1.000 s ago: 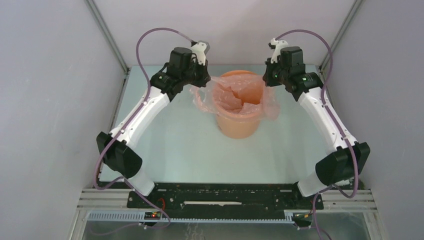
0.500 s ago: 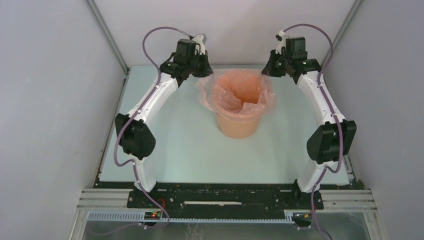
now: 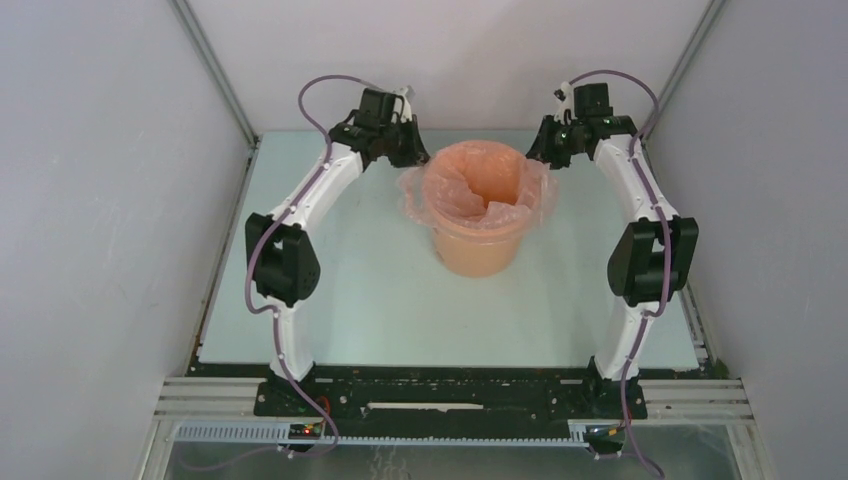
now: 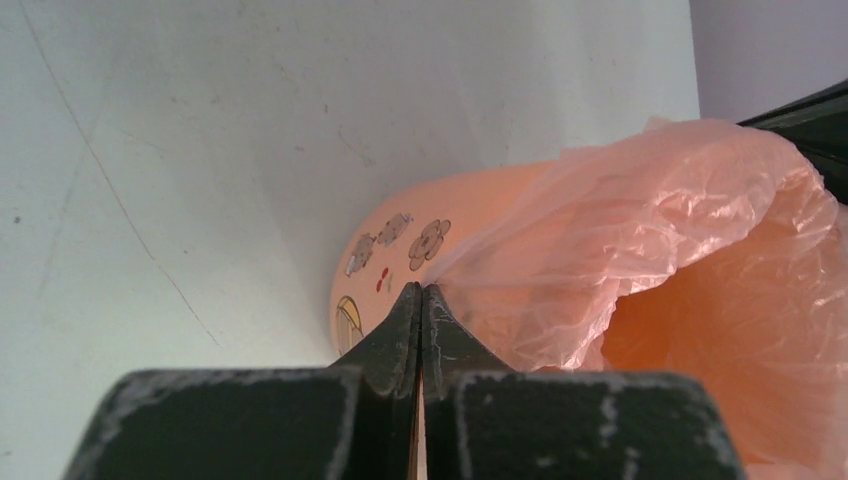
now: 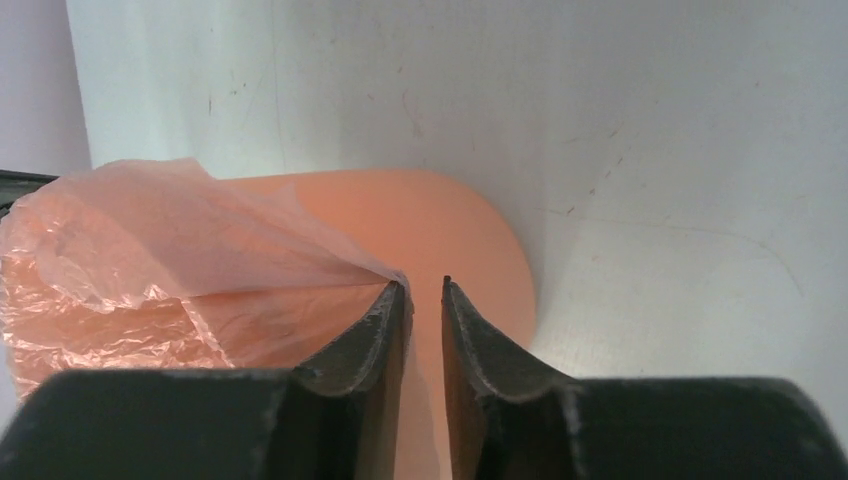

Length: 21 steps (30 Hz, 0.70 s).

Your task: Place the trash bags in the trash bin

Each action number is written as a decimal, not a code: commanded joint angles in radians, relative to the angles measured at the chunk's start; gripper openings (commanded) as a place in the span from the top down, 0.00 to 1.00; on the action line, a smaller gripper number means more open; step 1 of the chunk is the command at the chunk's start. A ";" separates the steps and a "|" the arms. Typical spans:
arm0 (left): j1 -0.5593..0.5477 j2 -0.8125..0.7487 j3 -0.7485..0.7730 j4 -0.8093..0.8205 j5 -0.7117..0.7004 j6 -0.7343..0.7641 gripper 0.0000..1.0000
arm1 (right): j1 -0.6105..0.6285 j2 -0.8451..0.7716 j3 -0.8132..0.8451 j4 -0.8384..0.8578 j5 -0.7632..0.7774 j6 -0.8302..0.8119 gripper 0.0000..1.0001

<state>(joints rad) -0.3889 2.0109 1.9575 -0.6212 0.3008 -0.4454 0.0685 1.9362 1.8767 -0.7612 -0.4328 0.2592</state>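
Observation:
The trash bin is an orange-tan bucket standing at the back middle of the table. The pale-pink trash bag lines its mouth, with its edge folded out over the rim on both sides. My left gripper is at the bin's left rim. In the left wrist view it is shut on the bag's edge, just above the bin's wall with flower decals. My right gripper is at the right rim. Its jaws stand slightly apart, and the bag film still clings to the left finger, over the bin's side.
The pale table lies between grey enclosure walls with a metal post at each back corner. Both arms reach far back, their elbows upright beside the bin. A black mounting rail runs along the near edge.
Both arms have reached further back and lower at the bin's sides, pulling the bag's edge down over the rim. The right gripper's jaws have parted; the left stays shut on the bag.

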 commanded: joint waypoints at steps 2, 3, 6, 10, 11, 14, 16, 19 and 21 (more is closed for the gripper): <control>0.014 0.002 0.001 -0.032 0.107 -0.037 0.99 | -0.018 0.045 0.178 -0.217 -0.022 0.055 0.64; 0.015 0.000 0.007 -0.040 0.123 -0.038 0.97 | -0.026 0.046 0.225 -0.277 0.008 0.071 0.60; 0.024 -0.030 0.001 -0.059 0.125 -0.053 0.80 | -0.058 -0.005 0.256 -0.374 0.056 0.101 0.45; 0.052 -0.119 -0.023 -0.069 0.094 -0.059 0.48 | -0.107 -0.152 0.177 -0.383 0.073 0.101 0.28; 0.057 -0.145 -0.025 -0.083 0.047 -0.054 0.43 | -0.117 -0.186 0.161 -0.376 0.054 0.105 0.27; 0.078 -0.227 -0.058 -0.085 -0.029 -0.045 0.26 | -0.131 -0.271 0.144 -0.382 0.046 0.092 0.20; 0.094 -0.264 -0.079 -0.086 -0.033 -0.050 0.21 | -0.131 -0.308 0.147 -0.395 0.061 0.069 0.18; 0.118 -0.312 -0.133 -0.085 -0.004 -0.075 0.16 | -0.131 -0.367 0.105 -0.374 0.051 0.046 0.17; 0.133 -0.351 -0.202 -0.047 0.056 -0.096 0.14 | -0.127 -0.409 0.040 -0.324 -0.005 0.051 0.16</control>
<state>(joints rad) -0.2817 1.7535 1.8477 -0.7071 0.3000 -0.5014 -0.0692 1.5856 2.0010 -1.1221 -0.3775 0.3347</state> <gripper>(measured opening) 0.840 0.833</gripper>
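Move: Flanking the trash bin at its far side, the left hand has the bin's middle about 11 cm to its right, 5 cm back and 11 cm below; the trash bag lining the bin has its middle in the same direction but only some 5 cm down. From the right hand, both lie roughly 10 cm to the left and 5 cm back, the bag about 5 cm and the bin about 11 cm lower. Letting go of the bag's edge on both sides, the hands part from the bin. The right, its fingers already slightly apart, opens wide and lifts some 14 cm while drawing back 10 cm and swinging right, turning clockwise a little. The left eases back a touch, opens from shut, then rises and goes left about 7 cm each. ##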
